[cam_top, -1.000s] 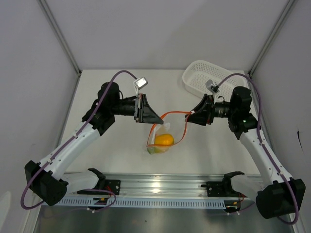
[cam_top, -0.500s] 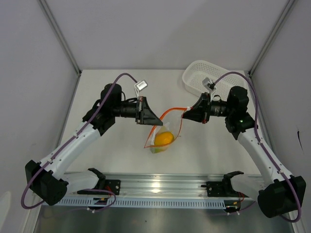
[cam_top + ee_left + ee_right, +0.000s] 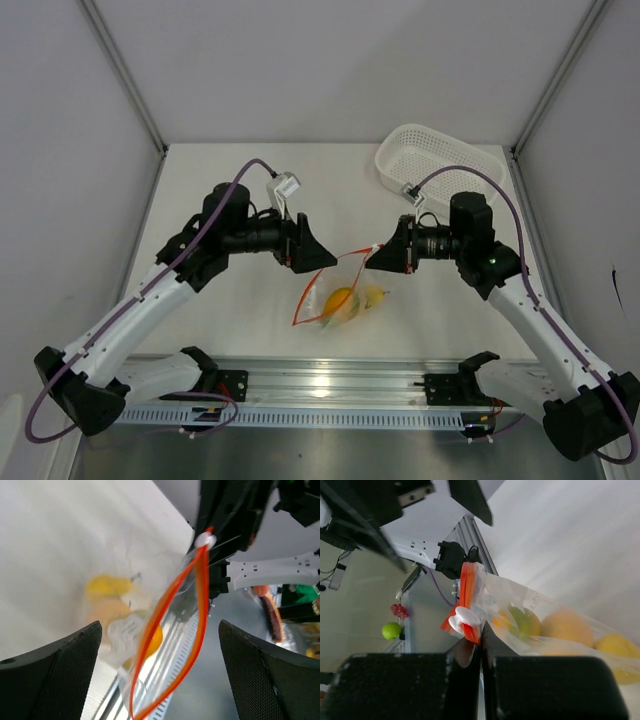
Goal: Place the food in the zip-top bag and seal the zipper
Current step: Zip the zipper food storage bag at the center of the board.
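Note:
The clear zip-top bag hangs from my right gripper above the table between the arms, its mouth gaping. The food lies inside: an orange mango and a yellow lemon-like piece; the right wrist view also shows a green-patched mango. My right gripper is shut on the bag's corner, pinching the red-orange zipper just under its white slider. My left gripper stands wide open, and the zipper's loop hangs between its fingers without touching them.
A white perforated basket stands at the back right of the table. The aluminium rail with the arm bases runs along the near edge. Grey walls close in both sides.
My left gripper has let go of the bag's mouth and opened wide. The bag has sagged but still hangs above the table. My right gripper closed on its corner and moved left.

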`<state>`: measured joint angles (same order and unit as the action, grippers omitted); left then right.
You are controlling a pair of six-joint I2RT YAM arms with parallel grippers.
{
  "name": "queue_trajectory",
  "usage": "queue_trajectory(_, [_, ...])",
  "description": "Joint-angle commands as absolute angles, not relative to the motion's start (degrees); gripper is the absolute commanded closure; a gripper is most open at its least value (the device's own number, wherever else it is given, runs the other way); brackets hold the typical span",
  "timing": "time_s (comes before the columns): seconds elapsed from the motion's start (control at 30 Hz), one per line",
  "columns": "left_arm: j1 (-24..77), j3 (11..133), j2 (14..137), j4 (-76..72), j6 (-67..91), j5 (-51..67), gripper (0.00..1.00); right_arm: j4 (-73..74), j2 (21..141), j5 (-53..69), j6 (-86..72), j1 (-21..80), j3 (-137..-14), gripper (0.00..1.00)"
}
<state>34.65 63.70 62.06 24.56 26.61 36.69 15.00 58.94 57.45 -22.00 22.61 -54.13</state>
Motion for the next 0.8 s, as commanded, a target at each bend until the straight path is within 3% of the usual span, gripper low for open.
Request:
queue_trajectory(0.0, [40.2,68.6,60.0,20.5,18.3,28.7,0.01,22.3,56.7,49.8,-27.1,25.2,-57.5,1.0])
queue_trajectory(0.3, [52.3,67.9,62.9,16.7,5.5,22.1,0.01,44.6,58.8,31.2,-22.0,34.4,-67.8,1.0])
queue_trajectory(0.57, [53.6,67.9,63.5,15.6,-0.8,15.4,0.01,45.6,56.5,34.1,-19.9,36.6,-67.4,1.0])
queue_trajectory(0.77, [53.4,68.8,64.5,17.0,-9.4,23.3,0.03,44.4,54.9,36.3,-17.5,36.6,-66.2,1.0])
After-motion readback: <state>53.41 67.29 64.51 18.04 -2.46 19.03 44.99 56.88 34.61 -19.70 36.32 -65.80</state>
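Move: The zipper's white slider is about 12 cm to the right of the left hand, level with it fore and aft and about 1 cm below; it sits some 2 cm to the left of the right hand's point. From the left hand, the zipper's loose corner lies about 14 cm back, 5 cm left and 8 cm below. The food in the bag lies 8 cm back, 5 cm right and some 12 cm below. The zipper's slider end, still pinched in the right hand's shut fingers, is drawn back about 4.5 cm as that wrist dips its fingertips nearly 20 degrees. The left hand, empty and wide open, moves right some 5 cm towards the slider, first arching up and back, then easing down and slightly forward, rolling about 35 degrees around its finger line, top backwards. It ends over the orange strip. ##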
